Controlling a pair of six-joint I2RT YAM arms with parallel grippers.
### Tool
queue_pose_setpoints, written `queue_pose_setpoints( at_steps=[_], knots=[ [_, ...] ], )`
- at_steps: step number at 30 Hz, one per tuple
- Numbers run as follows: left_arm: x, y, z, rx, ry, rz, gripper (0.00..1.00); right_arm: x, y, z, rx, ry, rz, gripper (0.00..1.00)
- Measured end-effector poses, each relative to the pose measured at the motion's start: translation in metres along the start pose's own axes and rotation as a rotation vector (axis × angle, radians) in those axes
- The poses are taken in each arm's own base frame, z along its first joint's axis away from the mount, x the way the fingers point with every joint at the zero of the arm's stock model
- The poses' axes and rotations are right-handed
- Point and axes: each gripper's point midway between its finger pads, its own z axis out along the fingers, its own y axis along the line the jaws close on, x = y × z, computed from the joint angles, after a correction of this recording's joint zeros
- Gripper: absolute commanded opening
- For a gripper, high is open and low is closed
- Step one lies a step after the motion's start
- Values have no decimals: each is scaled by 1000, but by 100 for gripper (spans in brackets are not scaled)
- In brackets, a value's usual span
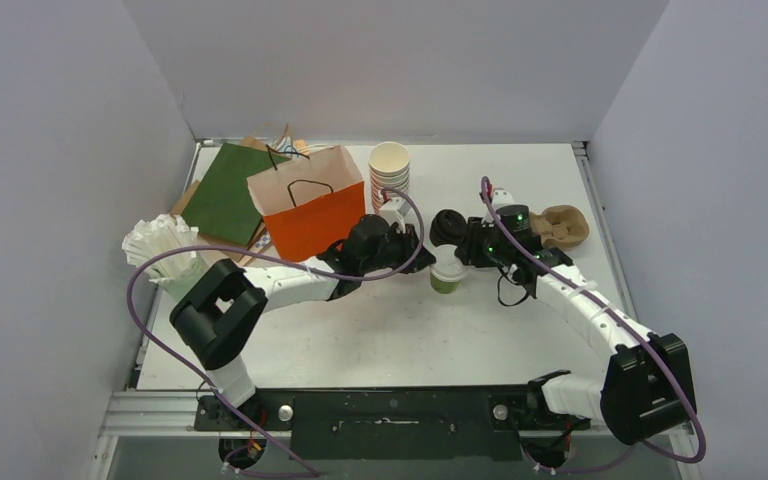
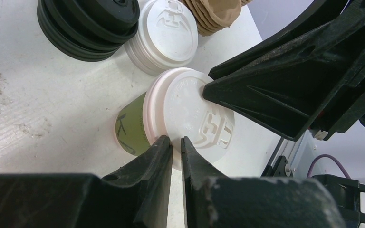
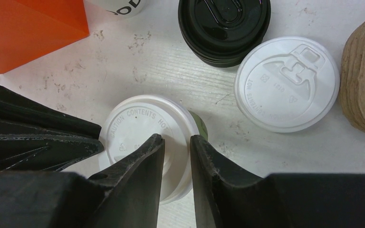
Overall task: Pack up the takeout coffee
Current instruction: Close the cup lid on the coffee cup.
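Observation:
One takeout coffee [image 1: 447, 272] stands mid-table: an olive-green paper cup [image 2: 130, 128] capped by a white lid [image 3: 138, 123]. My left gripper [image 1: 422, 252] hangs over the lid's left edge, its jaws [image 2: 176, 142] drawn to a thin slit with nothing between them. My right gripper [image 1: 466, 255] reaches in from the other side. Its jaws [image 3: 177, 138] stand narrowly apart above the lid, and only the lid shows through the gap. Neither gripper holds the cup. The right fingers [image 2: 266, 90] show large and black in the left wrist view.
An orange paper bag [image 1: 310, 205] stands open behind the left gripper, with a green bag [image 1: 225, 195] beside it. Behind the cup are stacked white cups [image 1: 390, 172], black lids [image 1: 448, 228], white lids [image 3: 287, 83] and brown carriers [image 1: 563, 225]. White wrapped sticks [image 1: 160, 245] lie far left.

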Motion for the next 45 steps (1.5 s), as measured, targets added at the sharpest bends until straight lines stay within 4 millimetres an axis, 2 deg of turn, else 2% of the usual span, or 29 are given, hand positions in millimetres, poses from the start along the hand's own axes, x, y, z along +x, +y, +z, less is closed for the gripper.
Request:
queue_pose_setpoints(
  at_steps=[13, 21, 27, 29, 33, 34, 39, 42, 45],
  knots=[
    [0, 0, -1, 17, -26, -4, 14, -1, 0, 0, -3, -16, 13, 28],
    [-6, -5, -2, -45, 56, 36, 20, -5, 3, -4, 26, 93, 17, 30],
    [-17, -15, -5, -67, 91, 72, 21, -13, 7, -9, 26, 106, 3, 47],
    [-22, -18, -5, -67, 93, 84, 22, -19, 8, -11, 26, 100, -7, 56],
    [-27, -22, -7, -70, 98, 98, 23, -29, 9, -17, 35, 88, -24, 93],
    [-27, -22, -8, -71, 102, 103, 23, -31, 9, -18, 37, 85, -32, 99],
    [-30, -31, -26, -73, 111, 125, 30, -29, 14, -24, 40, 100, -101, 100],
    [-39, -47, -48, -59, 97, 159, 37, -21, 28, -26, 39, 127, -172, 100],
    [-57, -64, -78, -58, 64, 206, 46, -12, 46, -28, 29, 149, -240, 100]
  ],
)
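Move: Both hands' fingertips are on the white cup lid on the coffee cup: the lid's middle lies about 4 cm right and 1 cm back of the left hand point, and some 3 cm left and 1 cm back of the right one, just 1 cm or so below each. From the right hand the black lid stack stands about 10 cm ahead, 2 cm left, and the white lid stack 8 cm ahead, 6 cm right, both roughly 9 cm lower. Both hands keep their fingertips pressed on opposite sides of the cup lid at first, then come free upwards; the left goes on up and away to about 11 cm higher, shifting some 3 cm left and 3 cm back late on while its fingers part a little. The right rises about 4 cm, spreads its fingers from nearly shut to wide open, then slides some 3 cm left and 2 cm back over the lid, rolling its left side down and turning about 10 degrees counter-clockwise, so that the open fingers straddle the cup from above without touching it. ##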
